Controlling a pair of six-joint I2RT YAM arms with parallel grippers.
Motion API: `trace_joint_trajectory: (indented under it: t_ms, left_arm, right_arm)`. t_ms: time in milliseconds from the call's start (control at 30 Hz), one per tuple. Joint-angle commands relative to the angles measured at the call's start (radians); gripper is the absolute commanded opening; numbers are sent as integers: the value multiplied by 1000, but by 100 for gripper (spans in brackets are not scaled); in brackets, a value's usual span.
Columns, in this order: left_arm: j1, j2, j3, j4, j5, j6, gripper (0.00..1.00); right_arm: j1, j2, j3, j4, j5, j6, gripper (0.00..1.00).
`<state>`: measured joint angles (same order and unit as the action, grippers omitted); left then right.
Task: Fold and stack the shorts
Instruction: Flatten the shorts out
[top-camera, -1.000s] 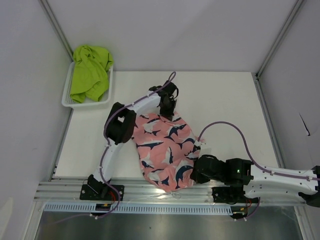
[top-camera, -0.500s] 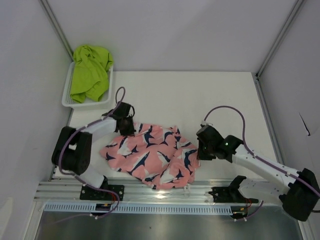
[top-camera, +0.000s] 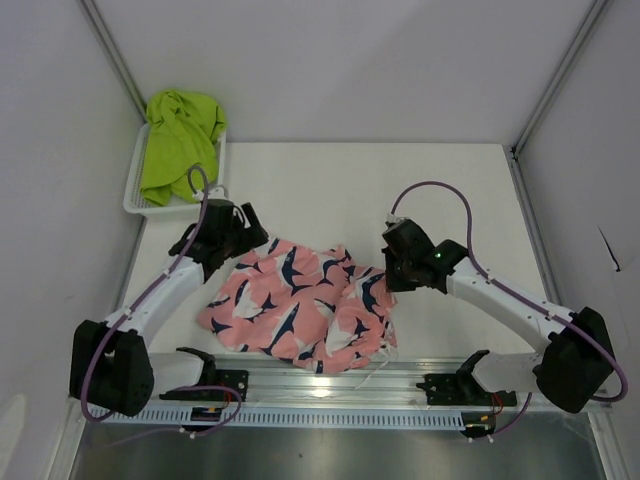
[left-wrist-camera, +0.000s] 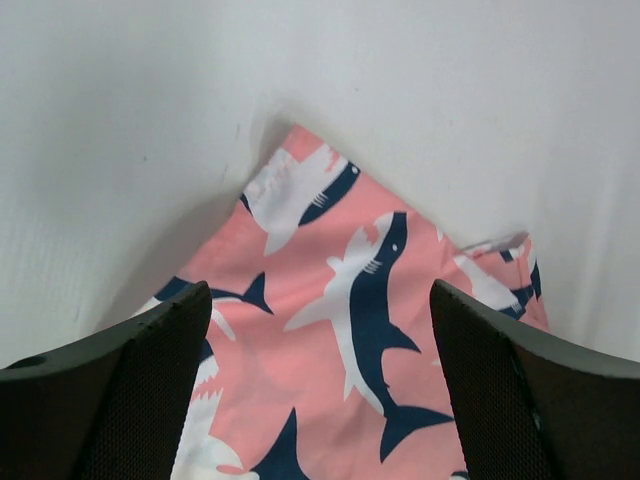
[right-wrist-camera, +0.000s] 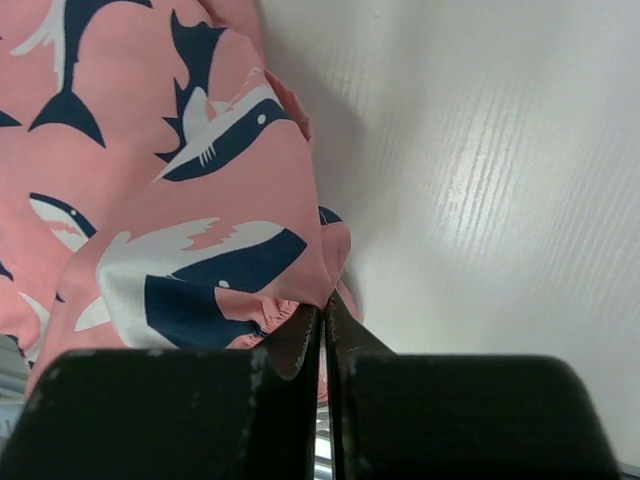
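Note:
The pink shorts (top-camera: 296, 312) with navy-and-white sharks lie rumpled near the table's front edge. My left gripper (top-camera: 236, 233) hovers open just over their far-left corner; in the left wrist view the fabric (left-wrist-camera: 335, 330) lies flat between the spread fingers (left-wrist-camera: 160, 385) and nothing is held. My right gripper (top-camera: 389, 277) is shut on the right edge of the pink shorts (right-wrist-camera: 180, 200), pinching a fold at its fingertips (right-wrist-camera: 325, 305) and holding it slightly lifted. The lime green shorts (top-camera: 178, 140) are bunched in the white basket (top-camera: 136, 206) at the far left.
The basket sits at the table's far-left corner, close behind my left gripper. Metal frame posts (top-camera: 120, 60) rise along both sides. The aluminium rail (top-camera: 320, 385) with the arm bases runs along the near edge, just below the shorts' hem.
My left gripper swept left with the shorts' corner, then opened and let it go. My right gripper carried the other edge away from the rail, so the shorts now lie spread sideways.

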<state>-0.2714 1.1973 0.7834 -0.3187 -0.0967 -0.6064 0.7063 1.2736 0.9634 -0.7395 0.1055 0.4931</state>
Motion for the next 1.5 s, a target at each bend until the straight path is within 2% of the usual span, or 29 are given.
trace_joint_trajectory:
  t_ms: [0,167,400,567,1033,1100,1200,1233,1300,1333,1367,1400,1467]
  left_arm:
    - [55,70,60,20,38,34,92]
    - [123,275,143,67,188,82,89]
    - [124,465,278,82,258,92,80]
    - [124,512,297,99,293,102,73]
    - [126,630,369,49,301,111,72]
    - [124,642,375,44,299,108,69]
    - [123,653,384,43,304,105,52]
    - [123,656,384,43,307,106,42]
    - [123,659,386,46,316,112,29]
    - [121,663,387,52,339,120,13]
    - [123,665,387,58,357,125,5]
    - [123,667,387,66,385,132,0]
    - [123,665,398,58,420,137,0]
  right_arm:
    - [-24,-46,-25,19,-9,-53,2]
    - [-45,-53,-35,37,-38,-77,2]
    - [-48,-62,-51,66,-66,-80,1]
    - [-48,-65,-63,78,-84,-77,1]
    - [-50,-115,-98,115,-92,-65,1]
    - [-50,-122,-100,114,-93,-65,1]
    - [-50,-132,-101,108,-93,-67,0]
    - [-51,-135,-103,106,-93,-68,0]
    - [-51,-137,-104,104,-93,-68,0]
    - [-51,-137,-104,104,-92,-68,0]
    - [-53,-138,-104,104,-93,-70,0]
    - [-53,-138,-104,104,-93,-68,0]
    - [-54,-135,-101,103,-93,-67,0]
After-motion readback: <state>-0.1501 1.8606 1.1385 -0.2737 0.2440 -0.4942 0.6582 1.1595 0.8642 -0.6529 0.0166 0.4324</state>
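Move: The far left corner of the pink shorts lies about 8 cm ahead of the open left hand, 3 cm to its right and 10 cm below. From that corner, the shorts' folded-over peak is some 17 cm to the right and 4 cm nearer, their near left end roughly 22 cm back and 11 cm to the left. The white bin stands about 19 cm beyond the corner and 27 cm left. From the right hand, the corner is some 18 cm ahead, 28 cm left and 8 cm lower. The left fingers pinch the far left corner of the shorts, shutting on the cloth only at the end of a reach of about 8 cm forward and 9 cm down, with a slight swing left and then right. On the way the hand tips some 15 degrees further down and turns a little clockwise. The right hand stays nearly in place, still gripping the right edge. ##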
